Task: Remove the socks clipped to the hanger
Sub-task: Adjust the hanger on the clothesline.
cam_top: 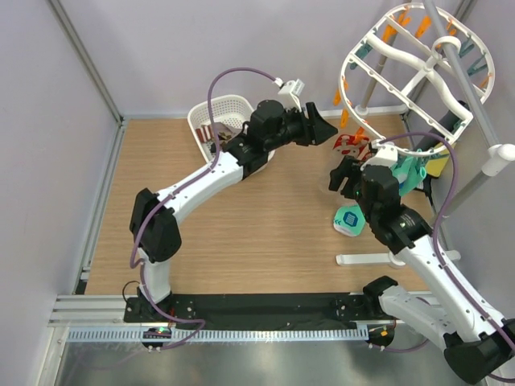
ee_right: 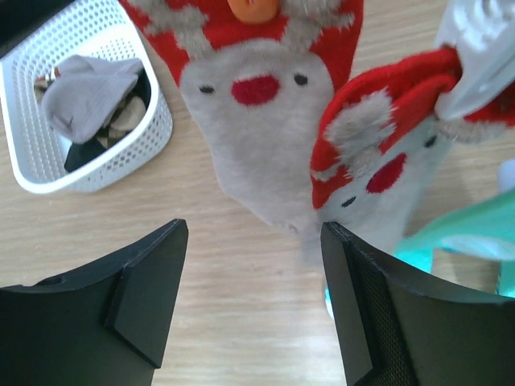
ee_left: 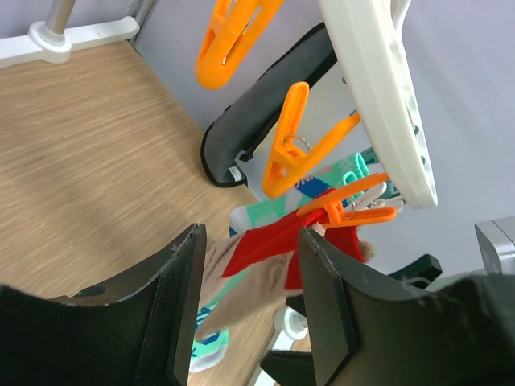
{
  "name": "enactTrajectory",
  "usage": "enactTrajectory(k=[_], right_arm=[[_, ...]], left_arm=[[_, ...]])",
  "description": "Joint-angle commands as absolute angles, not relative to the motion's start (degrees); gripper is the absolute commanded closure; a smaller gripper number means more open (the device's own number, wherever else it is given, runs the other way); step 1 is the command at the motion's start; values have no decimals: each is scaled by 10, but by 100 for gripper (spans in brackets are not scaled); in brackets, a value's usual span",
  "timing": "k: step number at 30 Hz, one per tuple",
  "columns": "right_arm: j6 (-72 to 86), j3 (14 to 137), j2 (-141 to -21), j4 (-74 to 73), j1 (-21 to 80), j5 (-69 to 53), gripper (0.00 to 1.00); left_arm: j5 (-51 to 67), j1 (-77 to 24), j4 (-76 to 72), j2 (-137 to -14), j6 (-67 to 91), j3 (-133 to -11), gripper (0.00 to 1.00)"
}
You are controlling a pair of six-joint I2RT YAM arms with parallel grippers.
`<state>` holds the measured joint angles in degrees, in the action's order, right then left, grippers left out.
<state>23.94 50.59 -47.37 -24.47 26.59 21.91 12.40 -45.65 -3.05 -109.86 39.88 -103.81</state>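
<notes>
The white oval hanger (cam_top: 406,60) hangs at the back right with orange pegs (ee_left: 286,145) dangling from it. Two red-and-beige reindeer socks (ee_right: 257,121) (ee_right: 378,169) hang clipped, seen small in the top view as a red sock (cam_top: 351,145). A black padded case and a teal object are also there. My left gripper (cam_top: 328,129) (ee_left: 253,305) is open just short of the red sock (ee_left: 269,241), not touching it. My right gripper (cam_top: 342,173) (ee_right: 253,305) is open below the reindeer socks with nothing between its fingers.
A white perforated basket (cam_top: 211,108) (ee_right: 153,137) at the back centre holds grey and dark socks. A teal-and-white container (cam_top: 350,219) lies on the wooden table beside the right arm. The metal stand pole (cam_top: 471,88) and its white foot (cam_top: 370,259) are at the right.
</notes>
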Motion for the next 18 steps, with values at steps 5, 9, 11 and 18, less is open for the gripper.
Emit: enactTrajectory(k=[5, 9, 11, 18], right_arm=[[215, 464, -530, -51, 270, 258, 23], [216, 463, -548, -37, 270, 280, 23], [218, 461, -550, -32, 269, 281, 24], [229, 463, -575, -34, 276, 293, 25]], left_arm=[[114, -444, -50, -1052, 417, -1028, 45], [126, -436, -42, -1053, 417, -1023, 44], [127, -432, -41, -1049, 417, -1018, 44], [134, -425, -55, -1034, 420, -979, 44]])
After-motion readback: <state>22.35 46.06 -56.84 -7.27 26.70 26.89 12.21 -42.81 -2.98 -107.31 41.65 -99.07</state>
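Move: The nearer reindeer sock hangs about 7 cm ahead of the right hand, 1 cm to its right and some 3 cm above it. Its orange clip sits roughly 8 cm higher and 2 cm farther out, and the second reindeer sock hangs some 6 cm to the first one's right, at the same distance out. From the left hand, the nearer sock lies about 8 cm to the right, level in reach and some 5 cm lower. Bring the right gripper forward about 5 cm towards the hanging reindeer socks, sinking some 2 cm as it goes, with the fingers kept wide and not closing on anything. Meanwhile ease the empty left gripper some 3 cm to the left, away from the clipped socks, drifting a little forward and down, its fingers still half open. ##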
